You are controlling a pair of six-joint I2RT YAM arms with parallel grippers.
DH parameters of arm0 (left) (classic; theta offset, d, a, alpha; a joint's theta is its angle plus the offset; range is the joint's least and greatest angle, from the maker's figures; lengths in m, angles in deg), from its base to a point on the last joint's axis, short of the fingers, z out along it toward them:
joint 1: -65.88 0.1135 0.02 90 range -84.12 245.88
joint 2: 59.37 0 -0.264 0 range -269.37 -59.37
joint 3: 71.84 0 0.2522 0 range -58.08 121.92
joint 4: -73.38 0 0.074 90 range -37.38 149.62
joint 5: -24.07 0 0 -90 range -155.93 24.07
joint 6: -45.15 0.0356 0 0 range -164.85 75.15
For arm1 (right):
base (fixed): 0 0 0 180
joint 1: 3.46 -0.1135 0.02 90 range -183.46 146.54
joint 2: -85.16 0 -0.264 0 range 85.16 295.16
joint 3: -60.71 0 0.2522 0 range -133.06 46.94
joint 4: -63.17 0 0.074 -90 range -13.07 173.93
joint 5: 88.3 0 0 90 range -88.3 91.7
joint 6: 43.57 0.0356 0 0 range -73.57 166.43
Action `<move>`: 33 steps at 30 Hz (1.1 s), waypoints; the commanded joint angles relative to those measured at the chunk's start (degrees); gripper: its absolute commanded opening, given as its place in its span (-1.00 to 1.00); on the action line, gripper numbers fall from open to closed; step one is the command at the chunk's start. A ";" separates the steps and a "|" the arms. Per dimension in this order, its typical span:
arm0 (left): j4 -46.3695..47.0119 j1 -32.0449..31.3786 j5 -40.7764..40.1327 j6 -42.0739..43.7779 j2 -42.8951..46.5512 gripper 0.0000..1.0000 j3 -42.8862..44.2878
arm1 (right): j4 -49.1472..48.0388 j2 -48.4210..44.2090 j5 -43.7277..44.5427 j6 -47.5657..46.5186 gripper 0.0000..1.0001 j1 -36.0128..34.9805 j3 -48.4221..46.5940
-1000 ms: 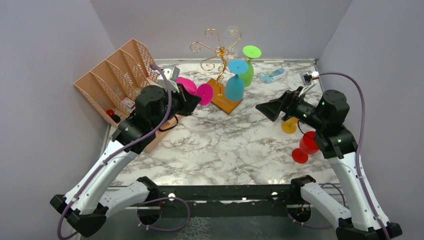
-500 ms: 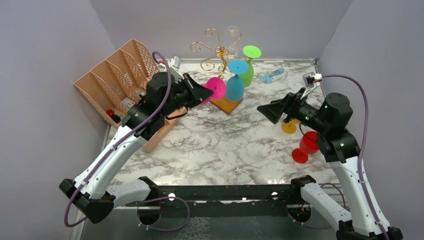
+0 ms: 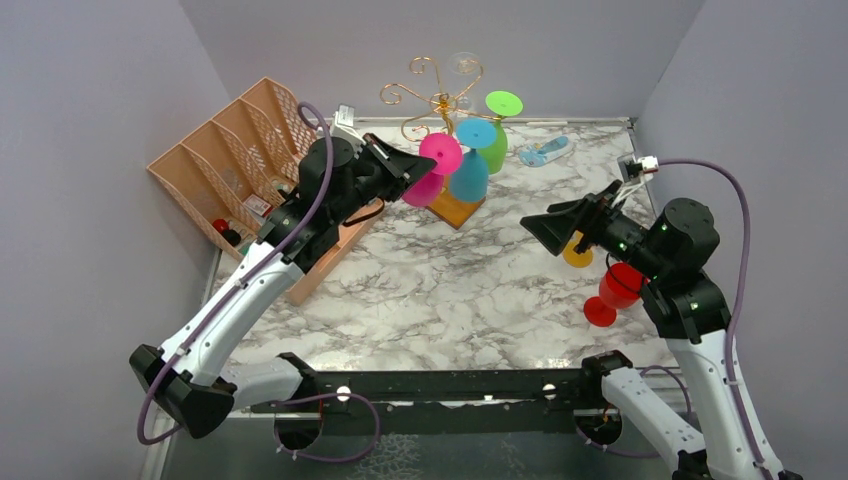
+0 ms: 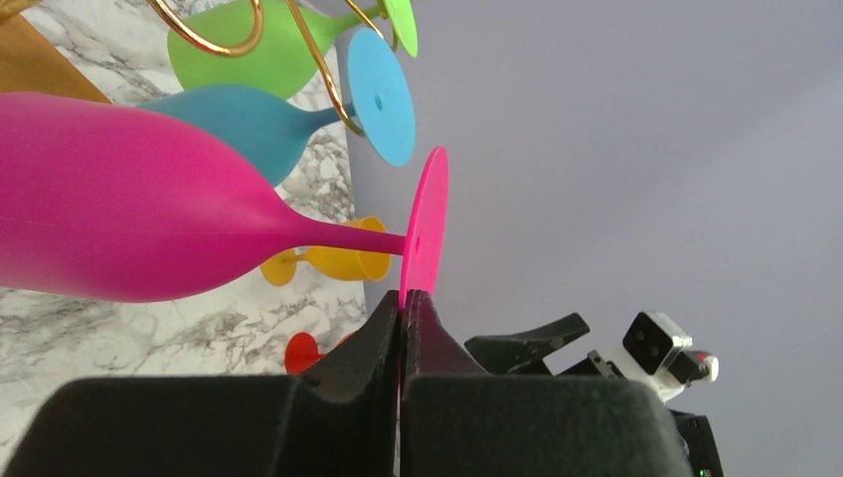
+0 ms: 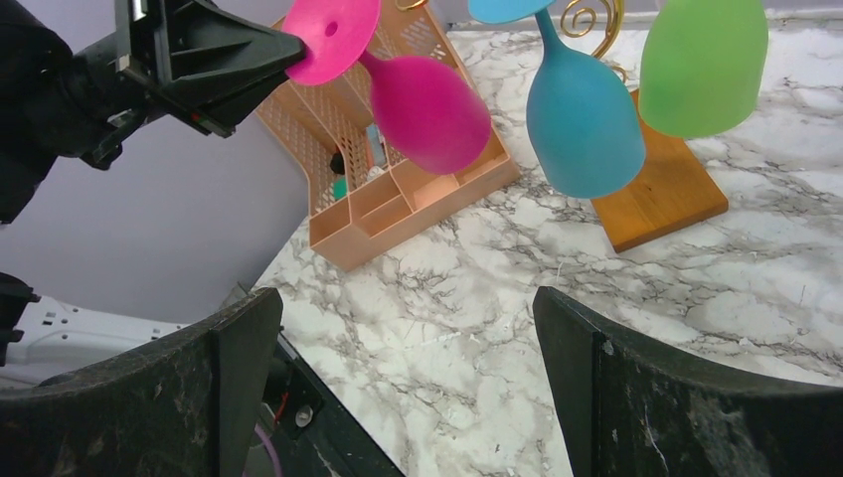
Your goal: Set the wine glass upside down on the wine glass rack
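Note:
My left gripper [image 3: 412, 160] is shut on the rim of the pink wine glass's [image 3: 428, 186] foot and holds it in the air, bowl down and tilted, just left of the wine glass rack [image 3: 432, 100]. In the left wrist view the fingertips [image 4: 405, 298] pinch the foot's edge and the pink glass [image 4: 149, 229] lies beside the gold wire [image 4: 214, 45]. A blue glass [image 3: 468, 172] and a green glass [image 3: 494, 140] hang upside down on the rack, over its wooden base [image 3: 457, 210]. My right gripper [image 3: 545, 225] is open and empty above the table, right of centre.
The peach mesh organiser [image 3: 230, 160] stands at the left, under my left arm. A yellow glass [image 3: 578, 252] and a red glass [image 3: 615, 290] sit by my right arm. A light blue item [image 3: 546, 151] lies at the back. A clear glass [image 3: 462, 65] is atop the rack.
My left gripper has carried the pink glass right and up, from beside the organiser to next to the rack's arms. My right arm has drifted slightly right.

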 commanded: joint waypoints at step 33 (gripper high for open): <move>20.96 7.49 3.18 -15.50 -9.93 -1.00 -3.27 | 1.33 -0.63 1.19 -1.25 0.99 -0.17 -3.88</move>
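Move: The pink wine glass hangs upside down by its foot in the left fingers. The rack's bare front-left curl is roughly 10 cm ahead of that hand, 3 cm to its left and 4 cm lower. The blue glass's middle is some 7 cm ahead, 7 cm right, and the green one's 13 cm ahead, 11 cm right, both about 10 cm below. From the idle right hand the curl lies some 16 cm ahead and 23 cm left, about level. Still pinching the pink glass by the rim of its foot, the left hand carries it about 7 cm forward towards the bare front-left curl, quickly at first with a 2 cm bow to the left, then slower as it comes back right. Meanwhile the wrist rolls its left side down some 13 degrees, swinging the bowl to the right. ##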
